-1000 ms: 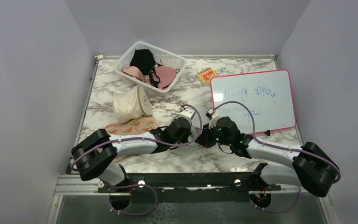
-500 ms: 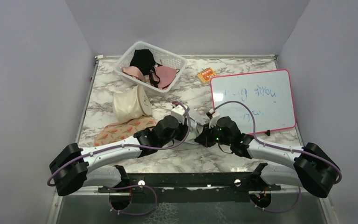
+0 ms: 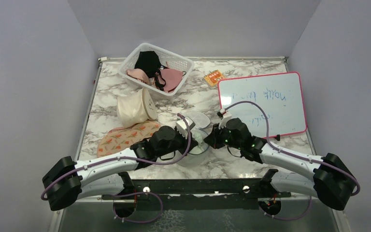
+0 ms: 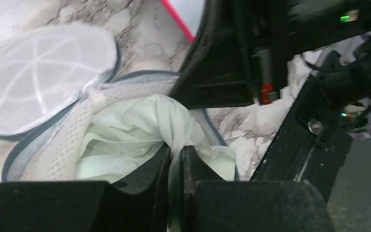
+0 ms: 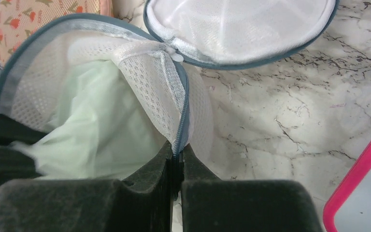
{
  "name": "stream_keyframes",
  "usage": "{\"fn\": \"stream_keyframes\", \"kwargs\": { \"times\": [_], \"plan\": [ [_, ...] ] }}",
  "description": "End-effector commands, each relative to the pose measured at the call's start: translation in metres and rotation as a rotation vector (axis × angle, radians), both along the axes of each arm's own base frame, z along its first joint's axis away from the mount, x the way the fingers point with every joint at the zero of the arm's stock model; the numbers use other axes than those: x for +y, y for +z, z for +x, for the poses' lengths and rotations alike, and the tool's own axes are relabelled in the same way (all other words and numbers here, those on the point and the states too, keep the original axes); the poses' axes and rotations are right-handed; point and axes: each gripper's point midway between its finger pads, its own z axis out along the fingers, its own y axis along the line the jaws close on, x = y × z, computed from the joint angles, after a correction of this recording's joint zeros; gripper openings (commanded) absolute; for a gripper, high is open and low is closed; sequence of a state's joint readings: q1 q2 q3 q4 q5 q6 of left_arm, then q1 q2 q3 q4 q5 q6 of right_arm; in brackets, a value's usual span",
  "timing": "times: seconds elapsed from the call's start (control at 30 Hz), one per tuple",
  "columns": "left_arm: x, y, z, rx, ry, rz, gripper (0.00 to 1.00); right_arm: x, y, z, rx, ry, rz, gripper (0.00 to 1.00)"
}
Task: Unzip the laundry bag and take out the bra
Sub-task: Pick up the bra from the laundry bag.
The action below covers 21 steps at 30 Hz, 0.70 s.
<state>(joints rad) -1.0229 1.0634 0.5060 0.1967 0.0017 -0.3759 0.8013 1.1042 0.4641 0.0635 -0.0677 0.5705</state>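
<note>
The round white mesh laundry bag (image 3: 195, 147) lies open between the arms, its lid (image 3: 195, 118) flipped back flat on the table. The lid also shows in the left wrist view (image 4: 38, 87) and the right wrist view (image 5: 241, 24). A pale green bra (image 4: 140, 130) fills the bag's mouth; it shows in the right wrist view (image 5: 92, 125) too. My left gripper (image 4: 175, 154) is shut on a fold of the bra. My right gripper (image 5: 176, 157) is shut on the bag's blue zip rim (image 5: 181, 130) at its right side.
A cream cylindrical bag (image 3: 135, 108) and a flat peach floral pouch (image 3: 125, 135) lie to the left. A white basket (image 3: 155, 67) of garments stands at the back. A pink-framed whiteboard (image 3: 263, 104) lies right, an orange packet (image 3: 214, 77) by its back left corner.
The left arm has raised its gripper, pulling green bra fabric up at the bag's mouth. The lid now shows flipped open. The right gripper has shifted slightly, holding the rim.
</note>
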Motion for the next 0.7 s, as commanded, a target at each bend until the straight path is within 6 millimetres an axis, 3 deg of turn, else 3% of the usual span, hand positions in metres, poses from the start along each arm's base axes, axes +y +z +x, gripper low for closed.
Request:
{"fn": "stream_keyframes", "kwargs": {
  "times": [0.0, 0.43, 0.67],
  "plan": [
    [-0.019, 0.054, -0.016, -0.103, -0.152, -0.165, 0.0, 0.003, 0.002, 0.006, -0.012, -0.001, -0.015, 0.03],
    [-0.013, 0.162, 0.017, -0.285, 0.019, -0.335, 0.0, 0.011, 0.007, -0.001, -0.025, 0.063, 0.017, 0.04],
    [0.003, 0.168, 0.037, -0.319, 0.165, -0.351, 0.0, 0.01, 0.01, -0.001, -0.036, 0.064, 0.011, 0.05]
  ]
}}
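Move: The left hand already grips the pale green bra, bunched down into the open laundry bag, whose middle is about 9 cm below it, 1 cm to its left and level forward. The white basket, the likely place for the bra, lies some 30 cm ahead, 16 cm left and 10 cm below; the bag's round lid is roughly 10 cm ahead and 11 cm below. The right hand has that bag's middle about 6 cm left, 2 cm back and 4 cm below. Up, after a slight draw back, goes the left hand, lifting about 14 cm above the laundry bag's mouth with its pinch on the bra kept shut. Its fingers tilt up some 20 degrees, from slanting down to nearly level. The right hand stays almost in place, still pinching the zipped edge of the bag's rim and holding the bag back. ##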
